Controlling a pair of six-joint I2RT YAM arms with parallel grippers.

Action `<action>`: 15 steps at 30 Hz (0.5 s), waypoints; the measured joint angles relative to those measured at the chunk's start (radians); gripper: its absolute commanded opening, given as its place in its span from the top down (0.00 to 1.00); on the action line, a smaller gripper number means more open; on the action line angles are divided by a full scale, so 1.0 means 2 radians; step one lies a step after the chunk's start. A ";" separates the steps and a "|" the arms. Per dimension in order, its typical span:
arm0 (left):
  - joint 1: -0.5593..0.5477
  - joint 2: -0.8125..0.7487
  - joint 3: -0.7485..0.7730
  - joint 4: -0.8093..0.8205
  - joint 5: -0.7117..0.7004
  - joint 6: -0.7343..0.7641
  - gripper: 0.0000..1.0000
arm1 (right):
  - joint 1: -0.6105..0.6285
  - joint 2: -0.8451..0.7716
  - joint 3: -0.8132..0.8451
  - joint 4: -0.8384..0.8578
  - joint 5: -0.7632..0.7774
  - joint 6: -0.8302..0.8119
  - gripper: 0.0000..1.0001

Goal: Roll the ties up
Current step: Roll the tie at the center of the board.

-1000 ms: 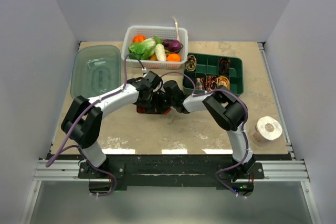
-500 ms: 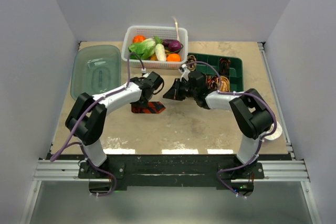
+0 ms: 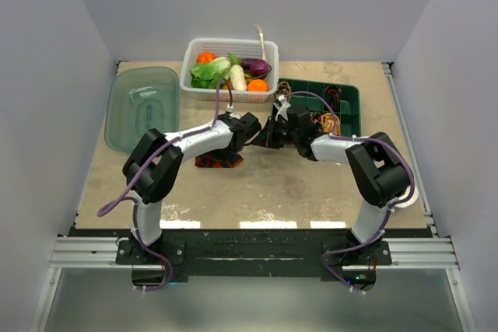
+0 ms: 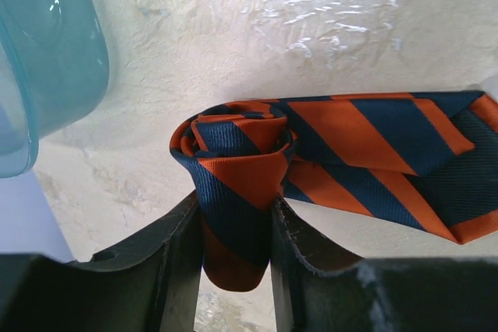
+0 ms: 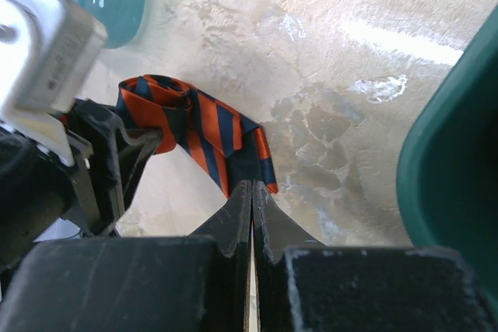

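Note:
An orange-and-navy striped tie [image 4: 350, 141] lies on the tabletop, one end wound into a small coil [image 4: 233, 153]. My left gripper [image 4: 235, 209] is opening around that coil, a finger on each side. In the top view the tie [image 3: 212, 162] shows under the left wrist. My right gripper [image 5: 252, 186] is shut with nothing between its fingers; it hovers just off the tie's flat end [image 5: 253, 153]. From above, the right gripper [image 3: 268, 134] sits right of the left wrist. Other coiled ties [image 3: 332, 98] rest in the green tray [image 3: 307, 96].
A white basket [image 3: 189, 65] of toy vegetables stands at the back. A teal plastic container [image 3: 140, 106] lies back left. The green tray's wall [image 5: 459, 153] is close on the right gripper's right. A white tape roll [image 3: 410, 192] peeks from behind the right arm.
The right gripper has left the tie and moved right toward the tray, staying shut. The left arm has swung its elbow rightward while keeping its fingers around the coil.

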 measured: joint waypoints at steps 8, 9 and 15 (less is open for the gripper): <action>-0.025 0.036 0.028 -0.014 -0.005 0.001 0.42 | -0.002 0.000 -0.004 -0.001 0.000 -0.005 1.00; -0.026 0.037 0.030 -0.014 -0.004 0.001 0.41 | -0.002 0.000 -0.006 -0.001 0.000 -0.006 1.00; -0.027 0.033 0.031 0.006 0.027 0.007 0.38 | -0.002 0.000 -0.006 0.001 -0.004 -0.008 1.00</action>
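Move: The left hand has its fingers around the rolled part of the tie, whose middle lies about 1 cm ahead of the hand point and 1 cm lower. The tie's flat tail runs off to the right, its free end roughly 10 cm to the right, level ahead and some 3 cm below; the clear bin's middle is about 14 cm ahead and 18 cm left. From the right hand the roll lies about 16 cm left, 4 cm back and 6 cm down. The left hand loosens its hold on the tie roll, its already slightly opening fingers spreading from under half to about three-fifths open as it travels to the right along the flat tail, about 3.5 cm, and sinks roughly 1 cm. The roll stays between the spreading fingers, with the left finger close against its left side and nudging it towards the tail's free end, while the wrist keeps its pitch and hardly turns. ##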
